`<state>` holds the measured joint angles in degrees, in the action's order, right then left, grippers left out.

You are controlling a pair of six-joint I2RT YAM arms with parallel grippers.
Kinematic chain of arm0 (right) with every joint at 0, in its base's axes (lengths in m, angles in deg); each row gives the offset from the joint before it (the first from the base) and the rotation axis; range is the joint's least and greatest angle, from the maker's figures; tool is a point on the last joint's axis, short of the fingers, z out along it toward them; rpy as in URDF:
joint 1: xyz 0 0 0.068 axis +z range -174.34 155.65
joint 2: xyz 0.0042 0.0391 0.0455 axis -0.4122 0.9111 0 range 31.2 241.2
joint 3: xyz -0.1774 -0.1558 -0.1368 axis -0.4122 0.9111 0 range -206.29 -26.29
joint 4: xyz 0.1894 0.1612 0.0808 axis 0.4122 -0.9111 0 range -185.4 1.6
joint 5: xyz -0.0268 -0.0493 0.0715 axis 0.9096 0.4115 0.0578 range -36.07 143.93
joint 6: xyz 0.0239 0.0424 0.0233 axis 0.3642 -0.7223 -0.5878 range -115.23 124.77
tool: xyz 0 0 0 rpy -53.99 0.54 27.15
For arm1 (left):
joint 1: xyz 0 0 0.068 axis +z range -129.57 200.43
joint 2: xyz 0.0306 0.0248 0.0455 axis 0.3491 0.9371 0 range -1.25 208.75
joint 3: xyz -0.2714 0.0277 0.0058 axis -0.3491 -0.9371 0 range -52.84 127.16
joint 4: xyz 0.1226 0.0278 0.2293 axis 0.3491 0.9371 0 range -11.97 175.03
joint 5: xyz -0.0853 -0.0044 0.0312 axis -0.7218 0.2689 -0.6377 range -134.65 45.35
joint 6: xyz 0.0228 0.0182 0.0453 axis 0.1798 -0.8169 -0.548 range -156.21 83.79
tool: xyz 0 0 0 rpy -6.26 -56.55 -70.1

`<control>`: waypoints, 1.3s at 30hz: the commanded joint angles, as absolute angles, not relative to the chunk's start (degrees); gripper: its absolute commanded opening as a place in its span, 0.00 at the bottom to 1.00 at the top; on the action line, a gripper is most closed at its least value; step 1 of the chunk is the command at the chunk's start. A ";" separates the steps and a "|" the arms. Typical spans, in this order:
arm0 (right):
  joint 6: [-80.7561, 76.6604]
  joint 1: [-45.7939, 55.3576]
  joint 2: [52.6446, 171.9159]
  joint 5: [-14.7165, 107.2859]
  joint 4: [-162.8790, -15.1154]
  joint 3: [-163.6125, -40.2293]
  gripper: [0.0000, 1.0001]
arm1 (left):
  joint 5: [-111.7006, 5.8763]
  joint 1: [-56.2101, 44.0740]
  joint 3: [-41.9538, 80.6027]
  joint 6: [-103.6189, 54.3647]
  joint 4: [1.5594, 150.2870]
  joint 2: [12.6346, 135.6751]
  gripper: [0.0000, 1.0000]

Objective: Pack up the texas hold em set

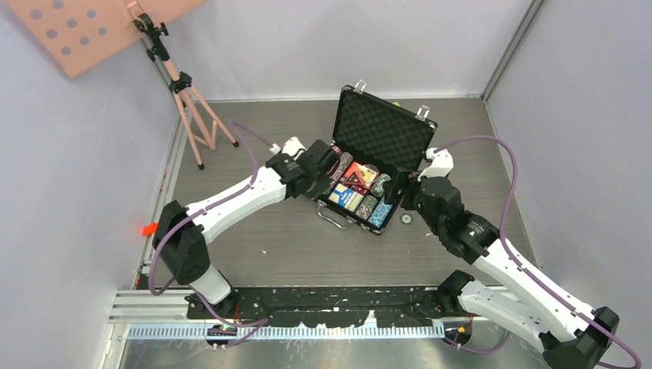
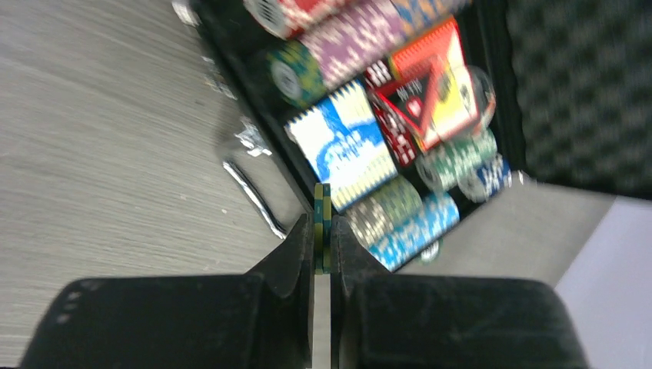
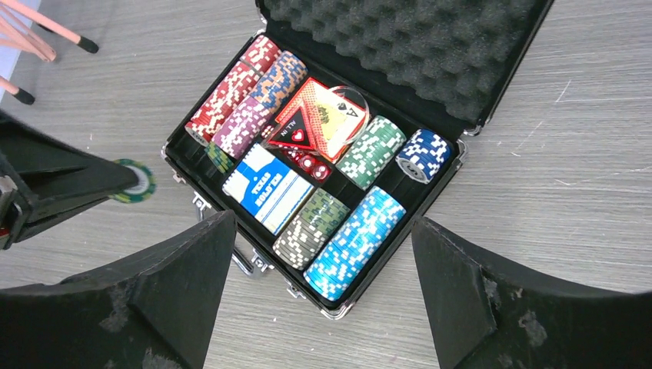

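Note:
The black briefcase (image 1: 382, 129) stands open mid-table, foam lid (image 3: 400, 46) up. Inside lie rows of poker chips (image 3: 354, 242), a blue deck (image 3: 269, 187), red cards (image 3: 323, 115) and tiny red dice (image 3: 307, 163). My left gripper (image 2: 322, 223) is shut on two green chips (image 2: 322, 201) held edge-on, just outside the case's near left corner (image 1: 327, 181); the same chips (image 3: 134, 182) show at the left of the right wrist view. My right gripper (image 3: 323, 219) hangs open above the case's right end (image 1: 396, 194), holding nothing.
One loose chip (image 1: 406, 219) lies on the table in front of the case's right corner. A pink tripod (image 1: 192, 100) stands at the back left. The case's metal handle (image 2: 250, 188) sticks out toward me. Walls enclose the table on three sides.

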<state>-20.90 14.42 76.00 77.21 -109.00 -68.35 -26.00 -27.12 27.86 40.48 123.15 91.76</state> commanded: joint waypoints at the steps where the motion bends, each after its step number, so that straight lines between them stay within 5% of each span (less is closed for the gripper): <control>1: -23.15 14.45 72.53 80.40 -107.46 -67.22 0.91 | -10.21 -26.59 24.70 56.69 127.76 88.18 0.00; 12: -23.52 14.47 70.18 80.09 -108.53 -65.71 0.90 | -7.04 -26.22 29.90 60.53 132.34 94.84 0.00; 39: -23.03 14.41 69.81 80.43 -108.70 -64.70 0.90 | -19.96 -21.55 32.48 56.55 124.21 105.57 0.00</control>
<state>-22.83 14.42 70.55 78.77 -109.90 -64.81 -19.13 -22.11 30.33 57.48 126.08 104.15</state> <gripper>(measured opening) 0.904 0.052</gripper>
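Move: The left hand already pinches a green chip; its goal, the green chips at the near end of the purple row, lies about 6 cm ahead, 2 cm left and 13 cm below. From this hand, the purple chips are some 10 cm ahead and 1 cm right, the red row's near end 9 cm ahead and 4 cm left, the Texas Hold'em pack 3 cm ahead and 4 cm right. From the right hand, the green chips are about 9 cm ahead, 19 cm left and 18 cm lower. The left hand, keeping its pinch on the green chip, first swings about 5 cm to the left while turning some 20 degrees counter-clockwise, so that the chip comes round towards the near left corner of the open case. From there it sinks about 6 cm and slants forward some 4 cm towards the green chips ending the purple row, easing slightly back to the right near the end, with the fingers staying shut. ##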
